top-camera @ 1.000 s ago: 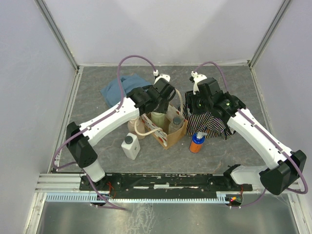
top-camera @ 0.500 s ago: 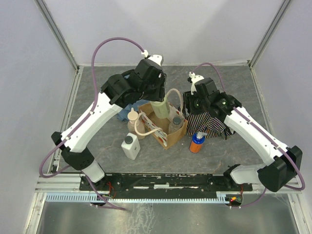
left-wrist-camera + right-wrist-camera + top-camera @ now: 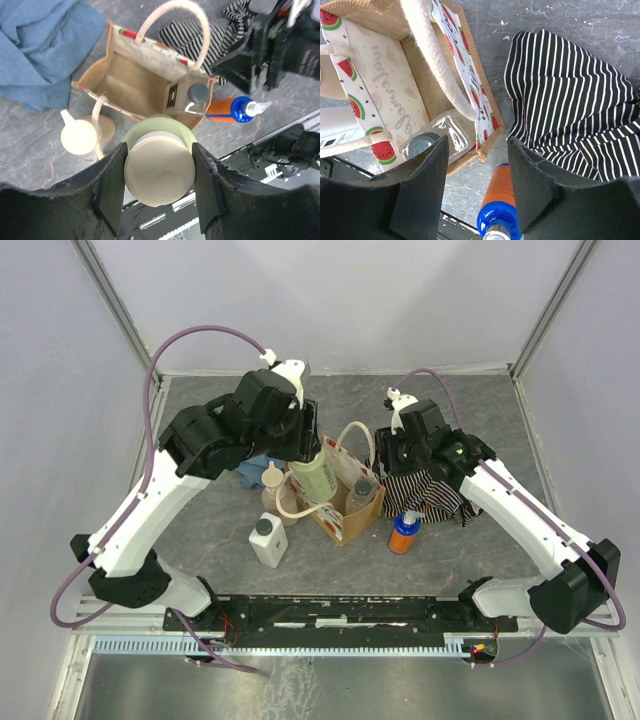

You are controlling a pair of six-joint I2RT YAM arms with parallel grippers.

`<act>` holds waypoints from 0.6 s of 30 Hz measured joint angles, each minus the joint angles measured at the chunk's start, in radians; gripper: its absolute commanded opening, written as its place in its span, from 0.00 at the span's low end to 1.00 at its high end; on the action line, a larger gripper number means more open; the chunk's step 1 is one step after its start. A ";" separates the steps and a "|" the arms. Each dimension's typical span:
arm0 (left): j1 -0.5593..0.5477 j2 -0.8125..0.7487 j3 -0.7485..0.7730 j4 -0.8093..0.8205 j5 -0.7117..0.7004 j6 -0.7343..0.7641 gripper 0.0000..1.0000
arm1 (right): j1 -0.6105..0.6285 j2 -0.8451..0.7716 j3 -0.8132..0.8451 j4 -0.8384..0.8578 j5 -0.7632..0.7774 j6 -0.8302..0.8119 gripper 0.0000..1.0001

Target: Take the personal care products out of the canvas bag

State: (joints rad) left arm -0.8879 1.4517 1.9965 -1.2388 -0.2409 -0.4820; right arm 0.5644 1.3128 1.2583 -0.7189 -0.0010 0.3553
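My left gripper (image 3: 306, 448) is shut on the cream cap (image 3: 159, 167) of a pale green bottle (image 3: 317, 476), held above the near-left corner of the canvas bag (image 3: 341, 522). In the left wrist view the bag (image 3: 135, 80) is open below, with a grey-capped clear bottle (image 3: 198, 95) in its corner. A beige bottle (image 3: 272, 490) stands left of the bag, a white squarish bottle (image 3: 267, 540) nearer. A blue-and-orange bottle (image 3: 404, 532) stands to the bag's right. My right gripper (image 3: 393, 458) is open and empty over the bag's right edge; the right wrist view shows the grey-capped bottle (image 3: 440, 137).
A blue cloth (image 3: 252, 445) lies behind the bag under my left arm. A black-and-white striped cloth (image 3: 435, 495) lies to the bag's right, under my right arm. The black rail (image 3: 340, 612) runs along the near edge.
My left arm has risen and swung left, lifting the pale green bottle up out of the bag. The right arm has barely moved.
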 measured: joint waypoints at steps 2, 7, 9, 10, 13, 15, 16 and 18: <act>0.000 -0.030 -0.069 0.014 0.011 -0.001 0.38 | 0.000 0.000 0.000 0.000 0.000 0.003 0.58; 0.000 -0.075 -0.279 0.059 0.026 -0.022 0.37 | 0.000 0.000 0.004 -0.001 0.000 0.007 0.59; 0.000 -0.089 -0.358 0.081 0.031 -0.034 0.35 | 0.000 0.000 0.005 -0.001 0.000 0.007 0.59; 0.000 -0.096 -0.394 0.092 0.032 -0.042 0.35 | 0.000 0.000 0.005 -0.001 0.000 0.007 0.59; 0.000 -0.128 -0.494 0.135 0.031 -0.060 0.32 | 0.000 0.000 0.005 -0.001 -0.007 0.014 0.58; 0.000 -0.152 -0.553 0.156 0.030 -0.074 0.32 | 0.000 0.000 0.005 0.000 -0.016 0.018 0.59; 0.000 -0.165 -0.585 0.171 0.028 -0.080 0.31 | 0.000 0.000 0.005 0.000 -0.019 0.023 0.58; -0.003 -0.184 -0.637 0.195 0.020 -0.092 0.31 | 0.000 0.000 0.005 0.003 -0.024 0.026 0.58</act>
State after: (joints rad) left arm -0.8909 1.2675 1.3598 -1.0439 -0.2211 -0.5735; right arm 0.5644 1.3128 1.2636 -0.7158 -0.0250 0.3809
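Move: From the left hand, which holds the green bottle by its white cap, the free patch of table at the bag's near-left side is about 4 cm back, 2 cm left and 35 cm down. The bag's middle is some 5 cm ahead and 7 cm right, the cream pump bottle 2 cm ahead and 5 cm left, the white bottle 6 cm back and 8 cm left, all about 28 cm below. From the right hand that patch lies roughly 10 cm back, 19 cm left, 20 cm down. Lowering the green bottle outside the bag's near-left side, the left hand sinks about 14 cm, easing some 3 cm back and slightly left towards the free patch beside the white bottle. The wrist tips about 15 degrees further down, bringing the bottle more upright, while the fingers keep their hold on the cap. ##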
